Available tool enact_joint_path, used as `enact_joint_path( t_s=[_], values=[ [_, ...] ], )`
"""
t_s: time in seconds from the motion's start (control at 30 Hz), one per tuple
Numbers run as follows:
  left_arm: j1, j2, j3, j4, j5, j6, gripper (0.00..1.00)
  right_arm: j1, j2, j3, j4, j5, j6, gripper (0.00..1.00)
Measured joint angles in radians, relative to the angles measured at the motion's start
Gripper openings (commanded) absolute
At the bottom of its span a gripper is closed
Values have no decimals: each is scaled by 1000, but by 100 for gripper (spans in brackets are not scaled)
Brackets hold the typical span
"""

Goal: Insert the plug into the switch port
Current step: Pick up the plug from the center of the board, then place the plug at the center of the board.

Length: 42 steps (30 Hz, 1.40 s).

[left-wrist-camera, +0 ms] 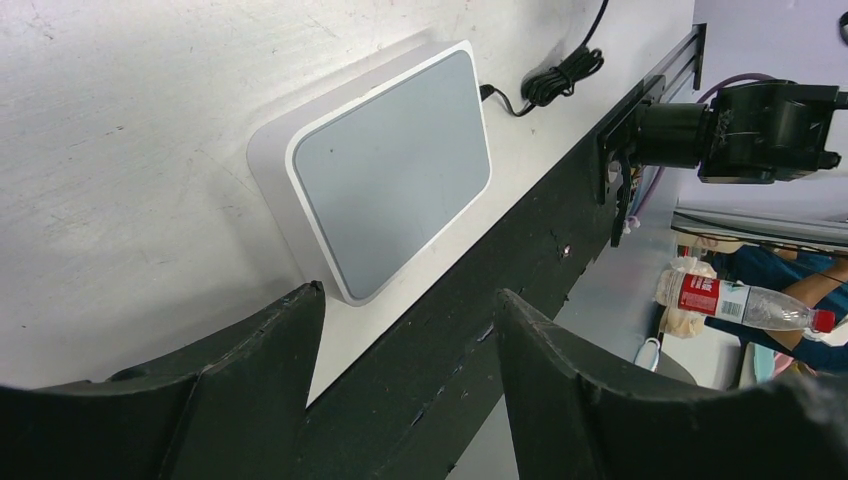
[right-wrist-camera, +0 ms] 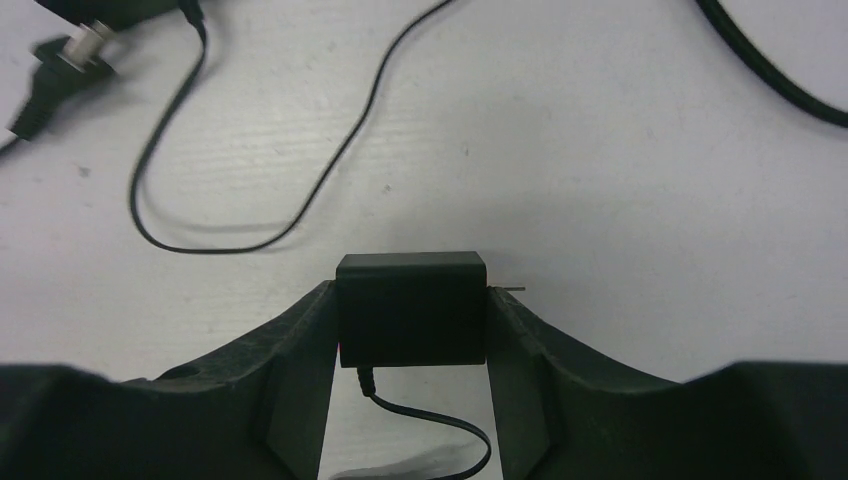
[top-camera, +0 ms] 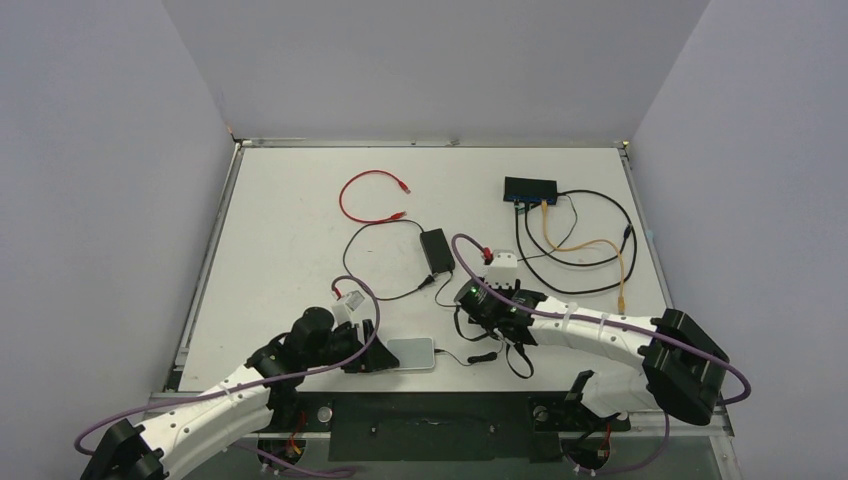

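The flat black switch point(top-camera: 530, 188) lies at the far right of the table, its blue-trimmed row of ports point(top-camera: 531, 200) facing me. In the middle of the table, my right gripper point(top-camera: 478, 298) is shut on a small black plug block point(right-wrist-camera: 411, 308). Both fingers press its sides and a thin black cable point(right-wrist-camera: 430, 420) trails from its rear. A thin metal pin point(right-wrist-camera: 508, 290) shows beside the right finger. My left gripper point(left-wrist-camera: 410, 295) is open with nothing between its fingers, over the table's front edge next to the light grey pad point(left-wrist-camera: 390, 165).
A black adapter brick point(top-camera: 437, 250) lies just beyond the right gripper. A red cable point(top-camera: 370, 195) curls at the back left. Orange and black cables point(top-camera: 590, 250) loop from the switch toward the right edge. A bundled black lead point(top-camera: 485, 357) lies by the pad.
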Motion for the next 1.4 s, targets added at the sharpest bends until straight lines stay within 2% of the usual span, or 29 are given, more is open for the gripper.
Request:
enact_joint_path(
  t_s=[0.23, 0.53, 0.83, 1.1, 1.33, 1.4],
  values=[
    [0, -66, -4, -40, -26, -5, 60, 0, 55, 198, -20, 49, -101, 23],
    [0, -176, -3, -126, -77, -37, 60, -1, 238, 466, -14, 31, -269, 22],
    [0, -333, 0, -220, -156, -100, 60, 0, 457, 735, 12, -126, -429, 22],
    [0, -464, 34, -304, -235, -148, 60, 2, 668, 961, 28, -279, -544, 28],
    [1, -524, 82, -419, -315, -161, 60, 2, 814, 1017, 19, -391, -576, 30],
    [1, -534, 89, -444, -336, -163, 60, 2, 844, 1017, 13, -413, -578, 33]
  ],
)
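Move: My right hand already holds the black plug adapter, some 4 cm above the board. It is bound for the bend of the black cable, about 24 cm to its left and 8 cm farther out. The power brick lies roughly 17 cm ahead and 12 cm left of it, the white box 18 cm left and 4 cm back. From my left hand, the white box is 4 cm right and 2 cm ahead, the bend 14 cm ahead and 2 cm left. I keep the adapter pinched and sweep my right hand about 25 cm left and 10 cm forward, arching some 9 cm up over the cord behind the power brick, then sinking towards the cable bend while the hand turns about 40 degrees counter-clockwise. My left hand, fingers still open, backs off the white box, up, left and a little forward, turning counter-clockwise too. ##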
